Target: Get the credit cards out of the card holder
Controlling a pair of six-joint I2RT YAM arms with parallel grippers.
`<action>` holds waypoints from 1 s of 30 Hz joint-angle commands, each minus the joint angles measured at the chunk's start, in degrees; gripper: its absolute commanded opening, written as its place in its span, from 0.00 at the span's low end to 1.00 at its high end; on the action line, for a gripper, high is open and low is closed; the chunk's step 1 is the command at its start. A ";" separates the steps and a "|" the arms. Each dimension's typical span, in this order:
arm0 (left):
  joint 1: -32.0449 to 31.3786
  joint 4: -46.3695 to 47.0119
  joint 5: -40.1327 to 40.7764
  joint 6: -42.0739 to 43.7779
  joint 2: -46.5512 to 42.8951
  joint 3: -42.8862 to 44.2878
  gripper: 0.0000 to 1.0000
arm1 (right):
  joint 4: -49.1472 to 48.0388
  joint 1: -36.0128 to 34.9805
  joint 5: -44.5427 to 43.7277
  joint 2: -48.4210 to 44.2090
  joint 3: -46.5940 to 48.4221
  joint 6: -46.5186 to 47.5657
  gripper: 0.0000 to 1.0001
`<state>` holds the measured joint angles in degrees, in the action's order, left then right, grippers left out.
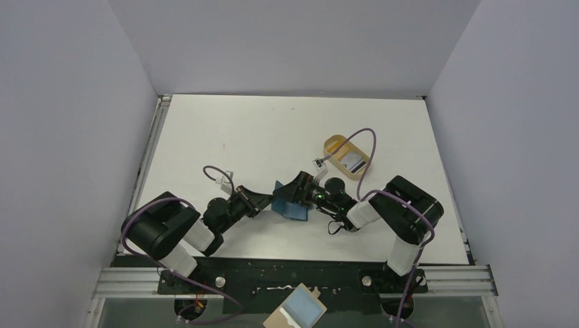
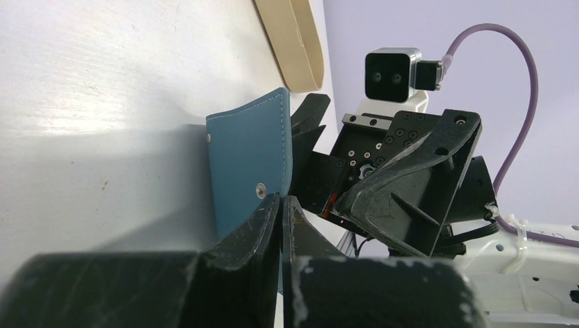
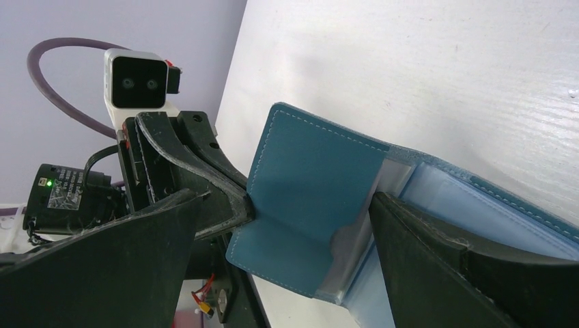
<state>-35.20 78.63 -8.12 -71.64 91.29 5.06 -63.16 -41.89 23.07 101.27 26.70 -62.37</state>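
Observation:
The teal card holder lies half unfolded on the white table between my two grippers. My left gripper is shut on the edge of its raised outer flap, near the snap. My right gripper is open and straddles the holder; one finger rests against the light-blue inner pockets. A pale grey credit card shows through a pocket's cut-out. Another credit card, with a dark stripe, lies in the tan oval tray.
The tray stands just beyond the right gripper, and its rim shows in the left wrist view. A tan board with a light-blue rectangle lies below the table's near edge. Purple cables loop over both arms.

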 commanded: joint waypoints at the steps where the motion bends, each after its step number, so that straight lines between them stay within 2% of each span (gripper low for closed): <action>1: -0.13 1.61 1.85 1.72 1.98 -0.35 0.00 | -12.23 -1.09 6.79 -1.53 2.28 -2.33 0.98; 20: 0.83 1.70 1.89 4.14 9.68 -0.11 0.00 | 3.75 -1.09 7.26 -11.83 2.07 4.20 0.99; 25: 0.77 1.61 1.30 3.12 15.58 1.39 0.00 | 2.76 -1.00 7.92 -11.27 1.78 3.71 0.99; 30: 0.75 1.61 0.82 3.25 15.53 2.33 0.00 | 2.85 -1.56 8.11 -9.58 2.29 3.86 0.99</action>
<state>-34.41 79.83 -7.53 -69.78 106.69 6.55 -52.82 -42.26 28.40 91.98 26.74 -59.00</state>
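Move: The open card holder has its left edge pinched in the left hand and held off the table. Its middle is about 5 cm to that hand's right, 1 cm back and 4 cm below. From the right hand, whose wide-open fingers straddle the raised flap, the middle is about 1 cm left, 1 cm back and 4 cm below. The tan tray sits some 16 cm ahead and 18 cm right of the right hand, 8 cm down. The card holder's pinched left edge is lowered about 7.5 cm towards the table, slowly then faster, by the left hand, which keeps its grip and tips its fingers down some 10 to 15 degrees. The right hand, its lower finger on the clear pocket, dips slightly, then comes free up and back towards the base, roughly 2.5 cm each way, fingers staying wide open. ##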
